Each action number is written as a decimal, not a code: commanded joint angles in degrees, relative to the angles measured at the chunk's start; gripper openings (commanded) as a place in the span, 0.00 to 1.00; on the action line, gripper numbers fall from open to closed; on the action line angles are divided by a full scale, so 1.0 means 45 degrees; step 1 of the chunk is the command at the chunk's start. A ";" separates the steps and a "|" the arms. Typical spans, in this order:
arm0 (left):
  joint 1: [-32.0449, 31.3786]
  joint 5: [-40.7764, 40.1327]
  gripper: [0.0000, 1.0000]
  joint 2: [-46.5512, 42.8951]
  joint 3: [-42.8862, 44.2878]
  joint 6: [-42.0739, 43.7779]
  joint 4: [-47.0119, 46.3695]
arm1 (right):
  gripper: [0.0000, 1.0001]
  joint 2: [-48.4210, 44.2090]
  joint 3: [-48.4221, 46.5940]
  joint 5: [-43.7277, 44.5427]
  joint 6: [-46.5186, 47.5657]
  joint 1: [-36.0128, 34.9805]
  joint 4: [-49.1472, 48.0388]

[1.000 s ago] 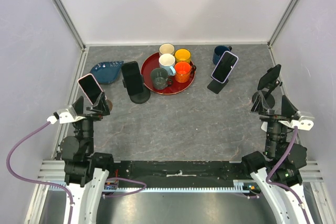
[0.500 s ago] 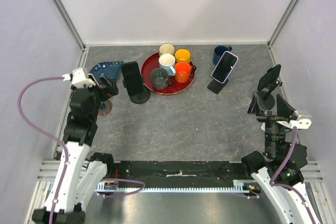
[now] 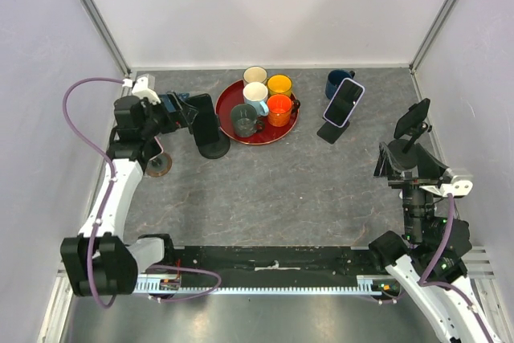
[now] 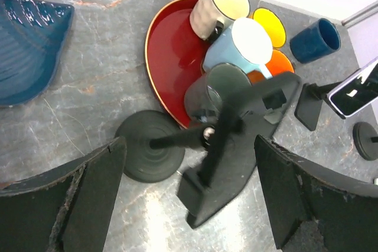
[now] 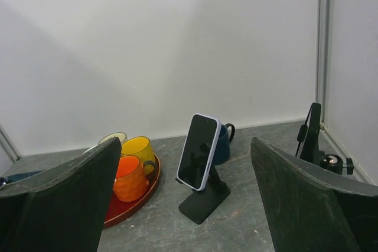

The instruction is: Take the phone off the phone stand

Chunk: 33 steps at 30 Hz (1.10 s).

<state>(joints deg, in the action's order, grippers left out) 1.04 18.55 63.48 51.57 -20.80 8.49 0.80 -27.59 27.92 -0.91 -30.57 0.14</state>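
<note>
A black phone (image 3: 201, 119) leans on a stand with a round black base (image 3: 214, 149) at the back left, beside the red tray. My left gripper (image 3: 178, 107) hovers open just left of it. In the left wrist view the phone (image 4: 254, 146) and the base (image 4: 150, 153) lie between and beyond the spread fingers (image 4: 88, 196). A lavender-cased phone (image 3: 344, 102) rests on a black wedge stand (image 3: 330, 133) at the back right. My right gripper (image 3: 399, 163) is open and faces that phone (image 5: 199, 151) from well in front of it.
A red tray (image 3: 230, 124) holds several mugs. A blue dish (image 3: 157, 107) lies behind the left gripper. A dark blue mug (image 3: 336, 82) stands behind the lavender phone. Another black phone on a stand (image 3: 411, 120) is by the right wall. A brown round base (image 3: 158, 168) sits under the left arm.
My left arm has swung from the near left side up to the black phone at the back; the pink phone there now shows only in part. The right arm has shifted slightly left.
</note>
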 commanded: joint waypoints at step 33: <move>0.1137 0.9589 0.26 0.4057 0.0630 -0.0339 -0.5735 | 0.98 -0.0119 -0.0411 -0.0013 0.0123 -0.0766 -0.0071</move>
<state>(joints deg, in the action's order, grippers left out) 7.51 59.37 82.15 53.30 -21.65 -15.40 0.80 -27.59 27.92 -0.69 -33.65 0.51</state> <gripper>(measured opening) 0.333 0.982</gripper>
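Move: The dark phone on its stand is about 6 cm to the left hand's right, a centimetre or so ahead and slightly below, its left long edge facing the open fingers. From that hand, the dark mug is some 19 cm right, 3 cm ahead and 10 cm lower; the blue dish roughly 11 cm left, 11 cm ahead and 14 cm down; the pink phone about 12 cm left and 4 cm back. The right hand has the dark phone some 50 cm to its left, 18 cm ahead, 12 cm below. The left hand eases forward a good 2 cm, then swings right about 5 cm towards the phone's left long edge, at nearly the same height, while the wrist turns some 30 degrees clockwise and rolls a little so the fingers straddle the phone. They close from wide open to about a third and come against its front and back faces, beginning to pinch it while it is still on the stand. ##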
